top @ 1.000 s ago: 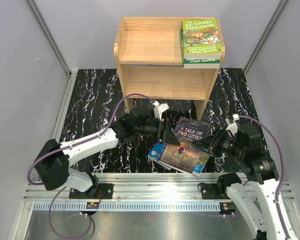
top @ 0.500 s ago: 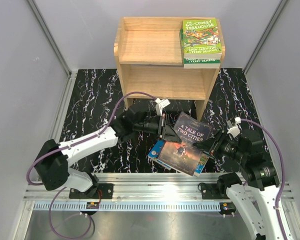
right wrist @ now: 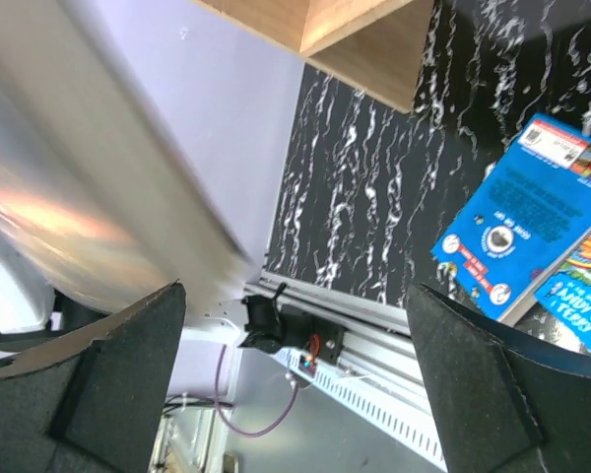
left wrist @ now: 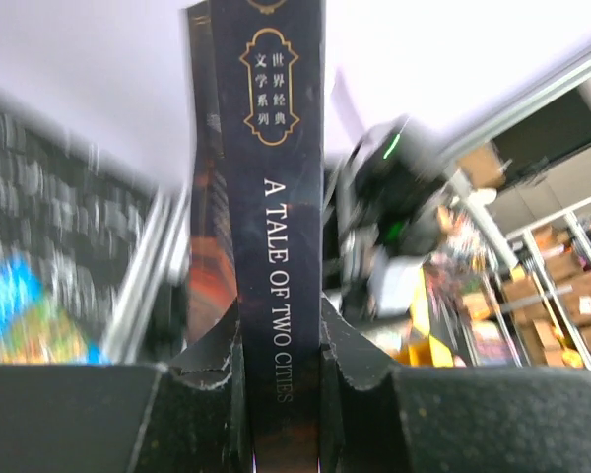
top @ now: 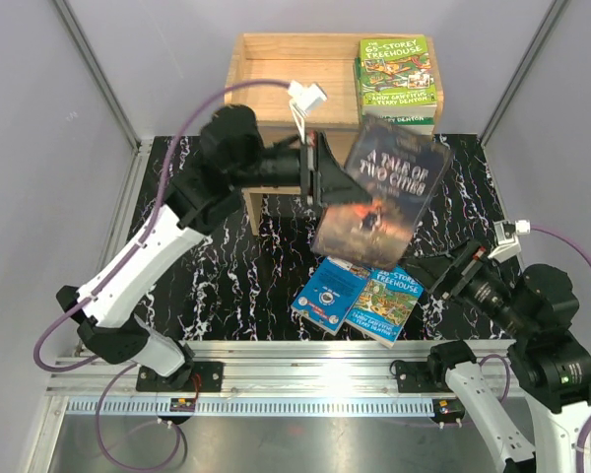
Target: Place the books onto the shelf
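My left gripper (top: 318, 179) is shut on the spine edge of the dark book "A Tale of Two Cities" (top: 382, 192) and holds it in the air, in front of the light-wood shelf (top: 286, 84). In the left wrist view the spine (left wrist: 281, 227) stands clamped between both pads of the left gripper (left wrist: 281, 345). A green Treehouse book (top: 398, 77) lies on the shelf's top right. Two blue cartoon-covered books (top: 330, 292) (top: 384, 305) lie side by side on the black marbled table. My right gripper (top: 437, 275) is open and empty to their right; the right wrist view shows the right gripper (right wrist: 295, 384) wide apart.
Grey walls close in the black marbled table (top: 187, 197) on the left, back and right. An aluminium rail (top: 305, 360) runs along the near edge. A corner of the shelf (right wrist: 345, 30) and both blue books (right wrist: 517, 227) show in the right wrist view.
My left arm has lifted the dark book off the pile and up toward the shelf. The right gripper has opened and drawn back to the right, and the lifted dark book has uncovered the two blue books.
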Controlling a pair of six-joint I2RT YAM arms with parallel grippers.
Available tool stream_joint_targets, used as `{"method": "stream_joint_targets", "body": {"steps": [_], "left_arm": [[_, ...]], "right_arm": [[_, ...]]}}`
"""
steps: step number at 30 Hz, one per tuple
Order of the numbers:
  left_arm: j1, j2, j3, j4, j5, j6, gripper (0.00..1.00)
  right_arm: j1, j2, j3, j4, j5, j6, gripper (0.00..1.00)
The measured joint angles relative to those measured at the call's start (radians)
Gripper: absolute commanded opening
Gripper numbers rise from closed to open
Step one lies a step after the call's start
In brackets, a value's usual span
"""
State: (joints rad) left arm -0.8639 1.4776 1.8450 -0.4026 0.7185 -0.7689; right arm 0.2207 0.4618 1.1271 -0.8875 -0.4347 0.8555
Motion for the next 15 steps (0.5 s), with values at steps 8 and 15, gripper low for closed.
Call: {"method": "stream_joint_targets", "body": {"steps": [8,15], "left_arm": [[0.178,0.241,0.375,0.389,0.078,-0.257,0.0],[0.249,0.516,0.607,0.59,-0.04,-0.429,0.0]], "right_arm": [[0.0,-0.035,-0.029,-0.107,0.053,-0.029,1.0],[0.0,-0.066,-0.047,-0.137,0.053,-0.022,1.0]]}}
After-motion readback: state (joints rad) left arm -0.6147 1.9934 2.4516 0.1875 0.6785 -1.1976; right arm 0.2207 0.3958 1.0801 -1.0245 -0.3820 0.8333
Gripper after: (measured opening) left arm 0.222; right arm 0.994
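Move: The left hand, gripping the A Tale of Two Cities book by its spine, is bound for the two stacked Treehouse books on the upper shelf: roughly 24 cm ahead, 9 cm to its right and 6 cm below. That shelf's empty part is centred about 23 cm ahead, 10 cm left and 8 cm below; the lower shelf board, some 22 cm ahead, 5 cm left, 32 cm below. From the right hand, the stack lies about 28 cm ahead, 3 cm left and 7 cm higher. Forward and up in one fast sweep, the left hand carries the book towards and over the Treehouse stack, some 16 cm out, rising about 14 cm before just starting to sink. On the way its right-pointing fingertips tip up by nearly 30 degrees and swing slightly forward, the grip kept. The empty right hand sinks about 4 cm, easing slightly back and right, its fingers still wide open. ##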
